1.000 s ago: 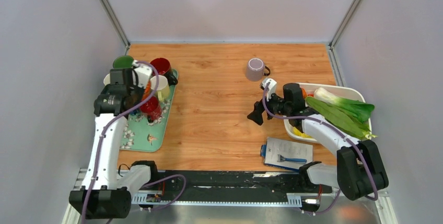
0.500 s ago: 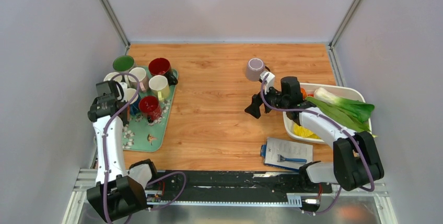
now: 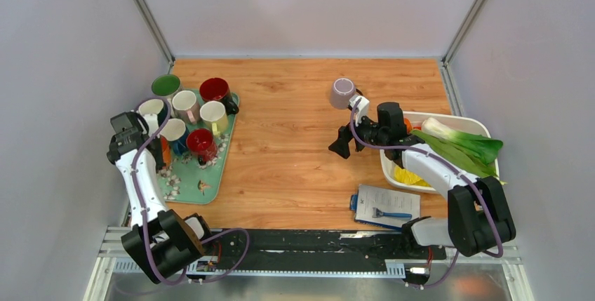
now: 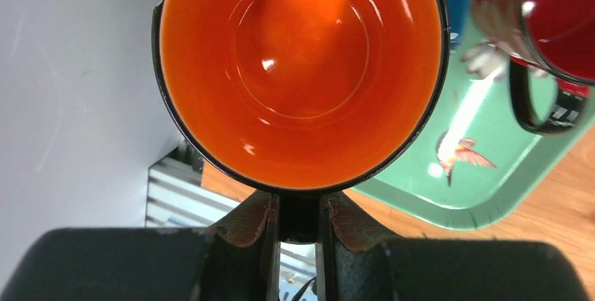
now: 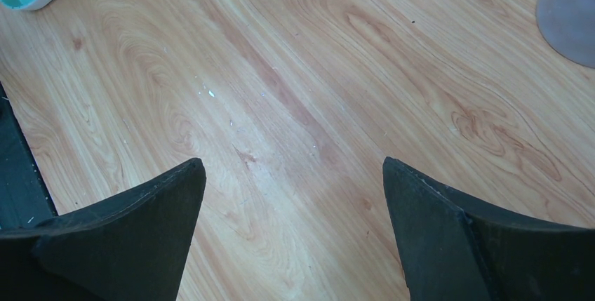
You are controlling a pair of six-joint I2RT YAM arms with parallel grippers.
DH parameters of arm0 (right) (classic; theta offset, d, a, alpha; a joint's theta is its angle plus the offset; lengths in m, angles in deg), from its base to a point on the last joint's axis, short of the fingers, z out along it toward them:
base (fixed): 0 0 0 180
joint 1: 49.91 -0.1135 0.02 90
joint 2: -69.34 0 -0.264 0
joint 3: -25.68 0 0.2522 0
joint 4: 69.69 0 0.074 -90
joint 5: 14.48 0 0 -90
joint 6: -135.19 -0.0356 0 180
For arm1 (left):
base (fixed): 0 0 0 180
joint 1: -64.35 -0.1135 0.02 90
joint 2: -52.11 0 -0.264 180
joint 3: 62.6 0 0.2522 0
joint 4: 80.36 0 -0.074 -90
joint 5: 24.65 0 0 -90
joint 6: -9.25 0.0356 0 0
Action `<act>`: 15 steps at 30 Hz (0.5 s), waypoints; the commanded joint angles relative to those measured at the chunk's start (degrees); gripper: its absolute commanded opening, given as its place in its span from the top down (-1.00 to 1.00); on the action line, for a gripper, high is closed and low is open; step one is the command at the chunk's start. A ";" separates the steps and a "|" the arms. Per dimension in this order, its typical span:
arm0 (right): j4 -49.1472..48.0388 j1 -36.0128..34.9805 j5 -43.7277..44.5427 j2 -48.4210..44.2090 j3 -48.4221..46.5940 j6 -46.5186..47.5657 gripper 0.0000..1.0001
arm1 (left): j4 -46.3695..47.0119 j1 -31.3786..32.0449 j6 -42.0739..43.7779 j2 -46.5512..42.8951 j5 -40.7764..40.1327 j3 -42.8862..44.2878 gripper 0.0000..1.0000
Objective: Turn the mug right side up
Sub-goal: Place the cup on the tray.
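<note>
A lilac mug (image 3: 343,92) stands alone on the wooden table, apparently base up, with its dark handle to the right; its edge shows in the right wrist view (image 5: 572,13). My right gripper (image 3: 343,144) hovers open just in front of it, and nothing lies between its fingers (image 5: 291,175). At the left edge of the green tray (image 3: 210,175), my left gripper (image 3: 158,151) is shut on the black handle of an orange-lined mug (image 4: 302,69). That mug's mouth faces the left wrist camera, and the jaws (image 4: 298,206) pinch the handle just below its rim.
Several upright mugs stand on the tray, among them a red one (image 3: 202,142) (image 4: 561,13). A white tub (image 3: 393,168) of leek and other vegetables sits at the right. A leaflet with a blue tool (image 3: 386,205) lies near the front edge.
My left arm has swung left and toward the front, and lower, carrying the orange mug with it. My right gripper crept slightly toward the lilac mug, then held still.
</note>
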 commanded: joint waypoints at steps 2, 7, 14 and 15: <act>-1.63 0.27 -0.64 -1.15 0.23 0.34 -1.00 | 0.53 -0.42 6.44 -1.03 10.39 -0.66 1.00; -1.57 0.26 -0.63 -0.59 -0.24 0.50 -1.00 | 1.59 -0.62 12.29 -0.29 12.28 -4.06 1.00; -1.68 0.21 -0.51 -0.58 0.26 1.08 -1.00 | 4.58 -3.02 14.87 0.72 10.22 -8.07 1.00; -1.66 0.22 -0.54 -0.60 0.38 1.12 -1.00 | 5.23 -3.45 14.61 0.85 9.60 -8.50 1.00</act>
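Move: The left hand, holding the upright orange mug by its handle, is taking it to the free patch in the tray's near-left part, about 2 cm ahead, 4 cm right and 12 cm below. The blue mug stands some 11 cm ahead and 2 cm right, the red one about 8 cm ahead and 10 cm right, both roughly 7 cm lower. From the idle right hand the patch is some 45 cm left, 5 cm back and 10 cm below. Down, by about 5 cm, the left hand lowers the orange mug towards the free patch of tray. It first shifts some 3 cm right and only then sinks in earnest, easing back a little near the end. The wrist turns roughly 15 degrees clockwise on the way, and the fingers keep their pinch on the handle. ##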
